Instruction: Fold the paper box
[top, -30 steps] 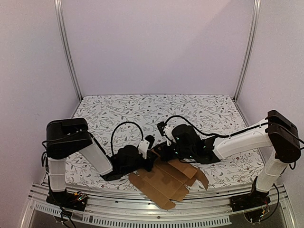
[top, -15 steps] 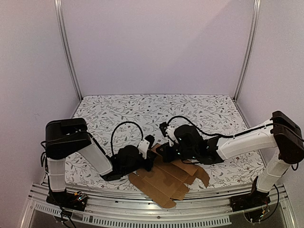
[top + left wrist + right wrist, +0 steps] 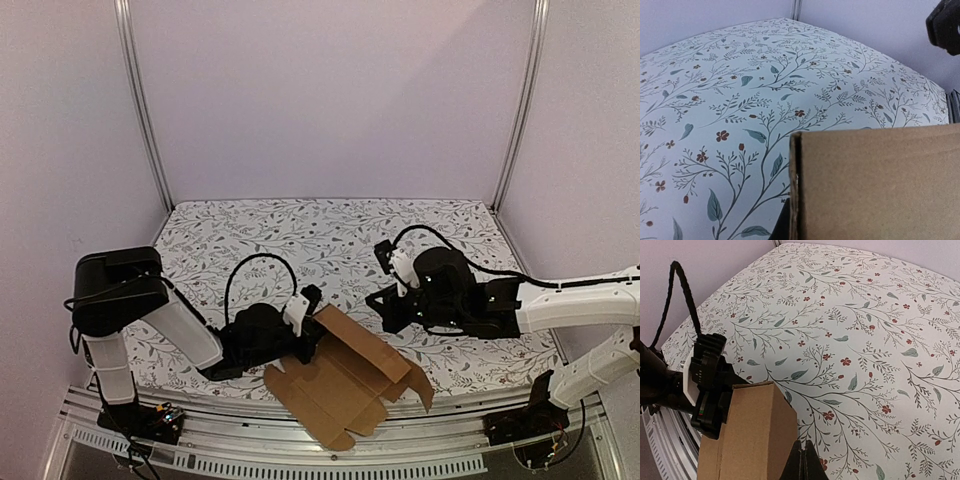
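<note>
The paper box [image 3: 340, 385] is a brown cardboard sheet lying near the table's front edge, with one long panel [image 3: 365, 345] folded up at a slant. My left gripper [image 3: 307, 318] is shut on the raised panel's left corner. In the left wrist view the cardboard [image 3: 875, 185] fills the lower right and only a sliver of a dark finger [image 3: 781, 229] shows beside its edge. My right gripper [image 3: 383, 300] is shut and empty, hanging apart to the right of the panel. In the right wrist view its closed tips [image 3: 803, 460] sit just right of the cardboard [image 3: 747, 435], with the left gripper [image 3: 705, 390] behind.
A floral cloth [image 3: 330, 235] covers the table. A metal rail [image 3: 300, 445] runs along the near edge, and the sheet's front corner overhangs it. Lilac walls and two upright posts [image 3: 143, 110] close in the back and sides. A black cable [image 3: 255, 265] loops above the left wrist.
The right arm has pulled back to the right, away from the cardboard. The long panel now stands higher, still gripped at its corner by the left gripper.
</note>
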`<act>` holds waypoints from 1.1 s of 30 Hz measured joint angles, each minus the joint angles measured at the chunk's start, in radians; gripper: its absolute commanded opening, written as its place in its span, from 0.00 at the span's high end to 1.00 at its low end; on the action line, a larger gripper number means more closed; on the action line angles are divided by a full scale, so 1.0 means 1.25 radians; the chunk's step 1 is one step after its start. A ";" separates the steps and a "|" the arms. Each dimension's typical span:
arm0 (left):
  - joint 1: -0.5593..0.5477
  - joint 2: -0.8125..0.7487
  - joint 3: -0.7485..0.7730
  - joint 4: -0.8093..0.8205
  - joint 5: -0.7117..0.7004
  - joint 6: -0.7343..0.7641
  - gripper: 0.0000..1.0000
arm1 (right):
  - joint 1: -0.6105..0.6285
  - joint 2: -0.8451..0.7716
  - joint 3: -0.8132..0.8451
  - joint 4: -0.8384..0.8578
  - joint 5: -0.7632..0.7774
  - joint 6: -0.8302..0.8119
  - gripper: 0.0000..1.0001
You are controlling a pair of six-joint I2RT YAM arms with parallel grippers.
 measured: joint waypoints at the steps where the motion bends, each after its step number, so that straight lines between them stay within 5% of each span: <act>1: 0.000 -0.005 -0.003 -0.003 0.009 0.002 1.00 | -0.004 -0.009 -0.006 -0.008 0.000 -0.006 1.00; 20: 0.000 -0.058 -0.008 -0.026 0.184 -0.009 1.00 | -0.012 0.105 -0.041 0.113 -0.145 0.028 1.00; 33: 0.000 -0.058 -0.008 -0.037 0.199 -0.032 1.00 | -0.008 0.157 -0.041 0.174 -0.198 0.054 1.00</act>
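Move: From the right hand, shut and empty, the middle of the folded box wall lies about 5 cm back, 2 cm left and some 12 cm below. The left gripper, still pinching the wall's left end, is 12 cm to its left, level with it fore-and-aft and 10 cm lower; the open bottom panel spreads about 14 cm back, 8 cm left, 15 cm below. From the left hand the wall's middle lies 10 cm right and 5 cm back, just below. The right hand's shut fingertips come up against the outer face of the box wall near the pinched end, sinking about 5 cm and, after a small swing right, sweeping left and slightly back, tips dipping. Meanwhile the left hand keeps its pinch and draws the wall back about 4 cm and a little right, rising slightly and turning some 15 degrees clockwise. ##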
